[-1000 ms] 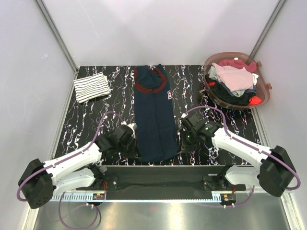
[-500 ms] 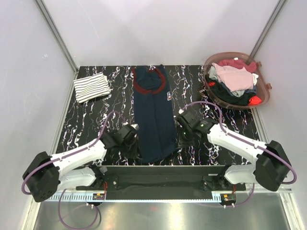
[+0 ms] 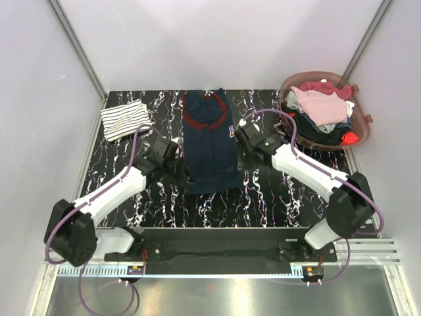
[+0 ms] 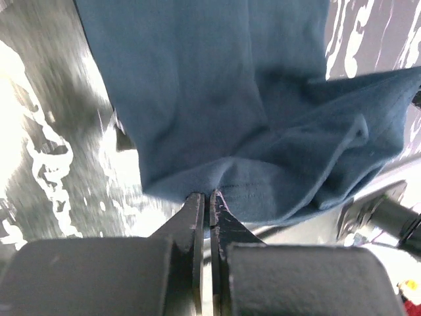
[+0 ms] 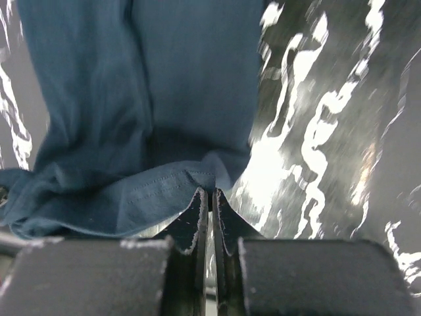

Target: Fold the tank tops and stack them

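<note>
The dark navy tank top (image 3: 210, 145) with red trim lies in the middle of the table, its hem end lifted and doubled back toward the neck. My left gripper (image 3: 180, 162) is shut on the hem's left corner (image 4: 223, 187). On the other side, my right gripper (image 3: 241, 146) is shut on the hem's right corner (image 5: 197, 178). Both wrist views show navy cloth pinched at the fingertips and hanging over the lower layer. A white tank top with navy stripes (image 3: 125, 119) lies folded at the far left of the table.
A brown basket (image 3: 362, 135) heaped with pink, red and dark clothes stands at the far right corner. The black marbled table (image 3: 276, 197) shows in front of the navy top. Grey walls enclose the table on three sides.
Both grippers have travelled away from the near edge toward the far side, carrying the navy top's hem with them, so the garment now looks about four-fifths as long.
</note>
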Robot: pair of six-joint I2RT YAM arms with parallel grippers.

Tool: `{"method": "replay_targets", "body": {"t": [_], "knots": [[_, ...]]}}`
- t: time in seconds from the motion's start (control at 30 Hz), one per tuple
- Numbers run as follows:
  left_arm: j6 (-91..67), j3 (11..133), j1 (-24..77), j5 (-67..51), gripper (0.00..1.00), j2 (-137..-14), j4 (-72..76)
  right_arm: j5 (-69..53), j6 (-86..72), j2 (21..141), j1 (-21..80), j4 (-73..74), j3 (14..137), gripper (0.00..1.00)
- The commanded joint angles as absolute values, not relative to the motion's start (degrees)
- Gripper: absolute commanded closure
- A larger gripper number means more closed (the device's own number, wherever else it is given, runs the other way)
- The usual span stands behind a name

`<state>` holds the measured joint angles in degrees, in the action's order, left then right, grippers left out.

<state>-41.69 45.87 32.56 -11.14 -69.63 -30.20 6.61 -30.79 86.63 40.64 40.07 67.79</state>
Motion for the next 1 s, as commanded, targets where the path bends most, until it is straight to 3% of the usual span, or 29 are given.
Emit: {"method": "replay_targets", "body": {"t": [0.0, 0.47, 0.97], "knots": [[-38.24, 52.36, 29.54, -13.88, 1.00, -73.12, -28.48, 9.14, -26.72, 90.42, 37.18, 37.00, 74.08, 0.99], [-36.74, 66.61, 20.13, -14.59, 1.00, -92.01, -23.12, 7.91, -20.04, 110.46, 30.76, 32.70, 93.07, 0.97], [-36.74, 73.83, 15.03, -16.70, 1.00, -102.12, -19.60, 8.44, -19.16, 119.61, 29.27, 33.22, 103.71, 0.96]]}}
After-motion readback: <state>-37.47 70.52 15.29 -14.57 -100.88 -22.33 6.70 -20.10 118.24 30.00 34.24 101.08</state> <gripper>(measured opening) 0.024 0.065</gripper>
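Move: Both hands hold the hem corners of the navy tank top some 9 or 10 cm above it. The bottom of the red collar trim, towards which they are heading, lies about 31 cm ahead of the left hand and 10 cm to its right, and about 26 cm ahead of the right hand and 17 cm to its left. The letter patch is roughly 24 cm ahead of the right hand, 4 cm left. The folded striped tank top lies about 36 cm ahead of the left hand, 33 cm left. Forward side by side, both hands carry the pinched hem some 18 cm over the body of the navy tank top towards the collar, rising a little and then dipping about 3 cm, with a slight drift left. The left hand turns about 10 degrees counter-clockwise; the right hand's fingers swing a little more forward. Both grippers stay shut on the hem. ##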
